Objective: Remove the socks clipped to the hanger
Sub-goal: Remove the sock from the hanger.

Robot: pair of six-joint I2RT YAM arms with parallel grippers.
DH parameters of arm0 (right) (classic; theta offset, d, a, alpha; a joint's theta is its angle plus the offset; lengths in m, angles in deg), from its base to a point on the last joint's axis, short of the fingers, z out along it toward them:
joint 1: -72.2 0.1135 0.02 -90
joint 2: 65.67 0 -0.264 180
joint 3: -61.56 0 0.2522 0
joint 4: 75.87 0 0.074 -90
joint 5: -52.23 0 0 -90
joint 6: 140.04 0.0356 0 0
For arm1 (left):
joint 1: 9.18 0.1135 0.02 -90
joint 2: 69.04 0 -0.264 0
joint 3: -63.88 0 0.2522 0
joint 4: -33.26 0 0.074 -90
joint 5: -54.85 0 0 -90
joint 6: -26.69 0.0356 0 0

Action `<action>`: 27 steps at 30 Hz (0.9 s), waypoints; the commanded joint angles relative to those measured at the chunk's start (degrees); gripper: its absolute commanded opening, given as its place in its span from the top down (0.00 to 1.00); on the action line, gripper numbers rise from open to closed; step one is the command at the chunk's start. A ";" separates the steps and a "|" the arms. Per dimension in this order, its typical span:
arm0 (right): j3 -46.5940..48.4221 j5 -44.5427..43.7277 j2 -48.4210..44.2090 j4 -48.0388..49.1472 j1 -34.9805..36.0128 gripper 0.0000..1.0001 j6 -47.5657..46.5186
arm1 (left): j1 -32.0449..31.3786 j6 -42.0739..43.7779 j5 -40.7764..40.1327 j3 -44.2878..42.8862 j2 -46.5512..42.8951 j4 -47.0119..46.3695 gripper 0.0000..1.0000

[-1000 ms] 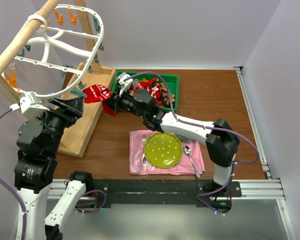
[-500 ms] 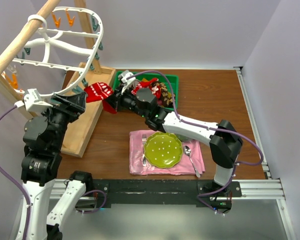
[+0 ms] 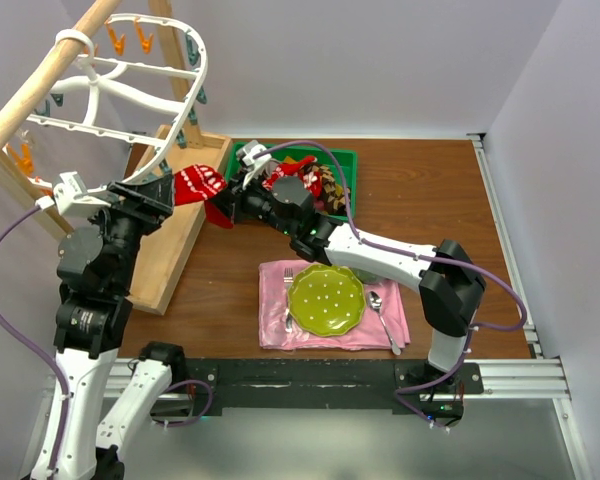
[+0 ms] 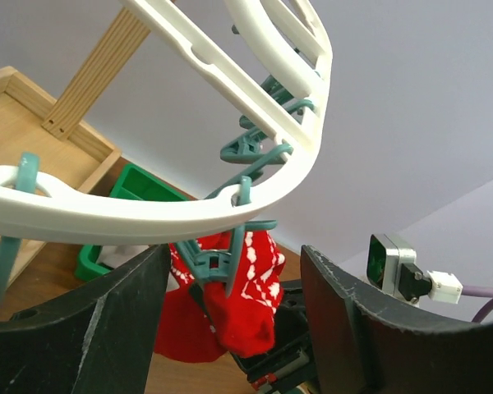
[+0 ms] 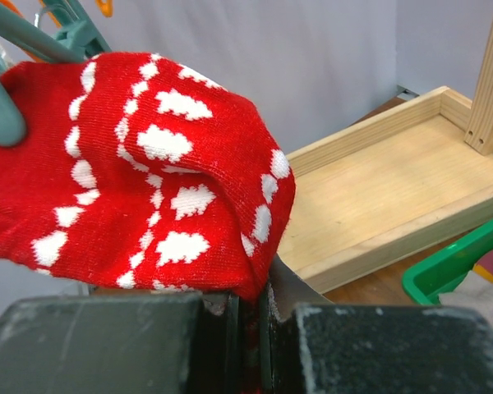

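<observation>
A red-and-white patterned sock (image 3: 198,183) hangs from a teal clip (image 4: 218,263) on the lower rim of the white oval hanger (image 3: 195,75). My right gripper (image 3: 220,210) is shut on the sock's lower end (image 5: 148,172), and the fabric is pinched between its jaws (image 5: 251,312). My left gripper (image 4: 234,254) is open just under the hanger rim (image 4: 148,217). One of its fingers stands on each side of the clip and the sock (image 4: 251,287). In the top view the left gripper (image 3: 158,195) sits right beside the sock.
The hanger hangs from a wooden pole (image 3: 40,85) on a rack with a tray-like wooden base (image 3: 175,250). A green bin (image 3: 345,160) behind holds several socks. Near the front, a green plate (image 3: 325,300), a fork and a spoon lie on a pink napkin (image 3: 280,325).
My left arm has shifted right, bringing its open fingers around the clip, and they have narrowed slightly. The right gripper keeps its hold on the sock and has barely moved.
</observation>
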 commanded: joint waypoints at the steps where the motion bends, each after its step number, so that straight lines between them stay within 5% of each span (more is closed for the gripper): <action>1: 1.77 -0.61 -2.88 0.95 0.29 1.00 0.31 | -0.39 0.27 -2.14 0.88 0.26 -4.69 0.31; 16: 1.77 -0.88 -3.67 -0.02 0.37 1.00 -0.05 | -0.39 2.11 -3.73 2.11 1.05 -8.82 0.50; 18: 1.86 -1.23 -3.85 -0.37 0.46 1.00 -0.40 | -0.39 2.47 -3.55 2.20 1.05 -9.35 0.59; 20: 1.68 -1.58 -4.20 -0.63 0.37 1.00 -0.75 | -0.39 2.47 -3.55 2.20 1.05 -9.62 0.82; 22: 1.07 -2.37 -4.55 -0.37 0.37 1.00 -0.84 | -0.39 2.38 -3.90 2.11 0.96 -9.53 0.94; 27: -2.18 -8.24 -6.49 0.16 0.29 1.00 -0.31 | -0.39 2.64 -4.16 1.94 0.61 -9.00 1.00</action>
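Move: The teal clip holding the red sock is right between the left hand's open fingers, about 2 cm ahead, 1 cm left and 1 cm up. The hanger's rim passes some 3 cm above the hand and 2 cm ahead; the red sock's middle is about 3 cm ahead, 6 cm right and 2 cm below. From the right hand, already shut on the sock, the clip is roughly 11 cm left, 2 cm ahead and 5 cm up. Easing forward only about 1 cm, and slightly left and up, the left hand settles around the teal clip under the hanger's rim, then shuts its wide-open fingers almost fully, pinching the clip between the tips. The right hand keeps its grip on the red sock and holds nearly still, drifting less than 1 cm right and up at the end. ##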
